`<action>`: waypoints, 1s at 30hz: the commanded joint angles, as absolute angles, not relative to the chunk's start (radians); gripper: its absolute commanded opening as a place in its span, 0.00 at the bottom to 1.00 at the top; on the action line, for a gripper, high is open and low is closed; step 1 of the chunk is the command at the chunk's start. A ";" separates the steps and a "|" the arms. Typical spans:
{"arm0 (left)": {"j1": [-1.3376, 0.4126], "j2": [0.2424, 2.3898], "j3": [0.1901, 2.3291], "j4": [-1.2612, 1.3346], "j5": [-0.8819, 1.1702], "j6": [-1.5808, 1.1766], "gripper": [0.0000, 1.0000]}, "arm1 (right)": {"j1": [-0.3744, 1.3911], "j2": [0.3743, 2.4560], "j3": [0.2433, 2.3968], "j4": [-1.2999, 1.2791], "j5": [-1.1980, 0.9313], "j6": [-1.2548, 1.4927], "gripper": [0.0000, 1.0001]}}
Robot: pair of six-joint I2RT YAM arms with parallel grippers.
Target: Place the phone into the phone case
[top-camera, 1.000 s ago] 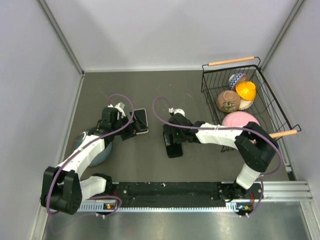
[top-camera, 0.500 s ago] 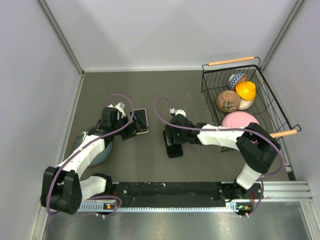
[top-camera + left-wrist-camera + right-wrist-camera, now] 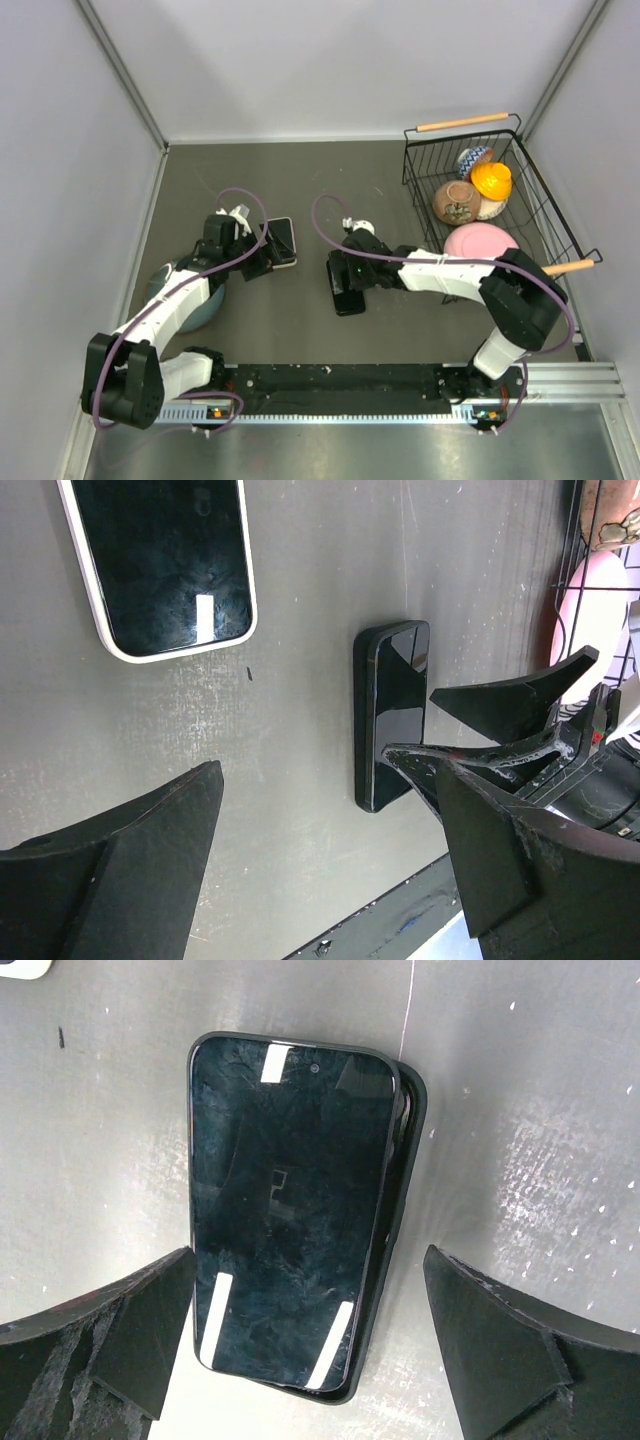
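Note:
The black phone [image 3: 290,1210] lies face up on the black phone case [image 3: 407,1150], a little askew, with the case's rim showing along its right side. My right gripper [image 3: 310,1350] hangs open over the phone's near end, one finger on each side, touching nothing. From above, the phone [image 3: 348,297] lies under that gripper [image 3: 350,272]. My left gripper [image 3: 256,258] is open and empty beside a white-rimmed phone [image 3: 283,243]. In the left wrist view this white-rimmed phone [image 3: 160,565] lies at the top left and the black phone [image 3: 392,710] to the right.
A wire basket [image 3: 520,130] at the back right holds an orange bowl [image 3: 491,180] and a brown bowl [image 3: 456,202]. A pink bowl [image 3: 480,240] sits by the right arm. A grey-blue bowl [image 3: 165,285] lies under the left arm. Walls close in on three sides.
My right wrist has shifted slightly to the right over the black phone. The left arm and both phones have stayed where they were.

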State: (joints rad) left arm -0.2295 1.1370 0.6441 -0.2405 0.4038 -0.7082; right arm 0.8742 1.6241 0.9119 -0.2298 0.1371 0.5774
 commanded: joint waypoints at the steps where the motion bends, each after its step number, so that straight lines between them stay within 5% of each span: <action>1: -0.225 1.134 0.647 -0.227 0.419 -0.707 0.92 | 0.868 1.623 0.969 -0.227 0.130 0.565 0.96; 22: -0.225 1.158 0.661 -0.216 0.429 -0.706 0.91 | 0.868 1.718 1.006 -0.249 0.143 0.543 0.94; 30: -0.227 1.169 0.643 -0.186 0.449 -0.721 0.91 | 0.870 1.698 0.934 -0.210 0.115 0.572 0.61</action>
State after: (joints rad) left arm -0.2295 1.1568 0.6441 -0.2340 0.4210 -0.7124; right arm 0.8742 1.7050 0.9707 -0.2394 0.1349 0.5560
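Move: The phone lies almost under the right hand's open fingers, its middle about 1 cm ahead, 1 cm left and 2 cm below, on top of the black case, which sticks out along its right edge. The white-rimmed phone is roughly 13 cm ahead and 18 cm to the left of the right hand. From the left hand, the phone is about 17 cm right, 6 cm back and 9 cm down. By the end the right fingers pinch the stack of phone and case by its two long sides, a touch that wasn't there before. To get there the hand lifts nearly 1 cm while easing about 1 cm forward and left, spread wide, then sinks about 2 cm around the stack and closes partway, the fingers pointing down throughout. ##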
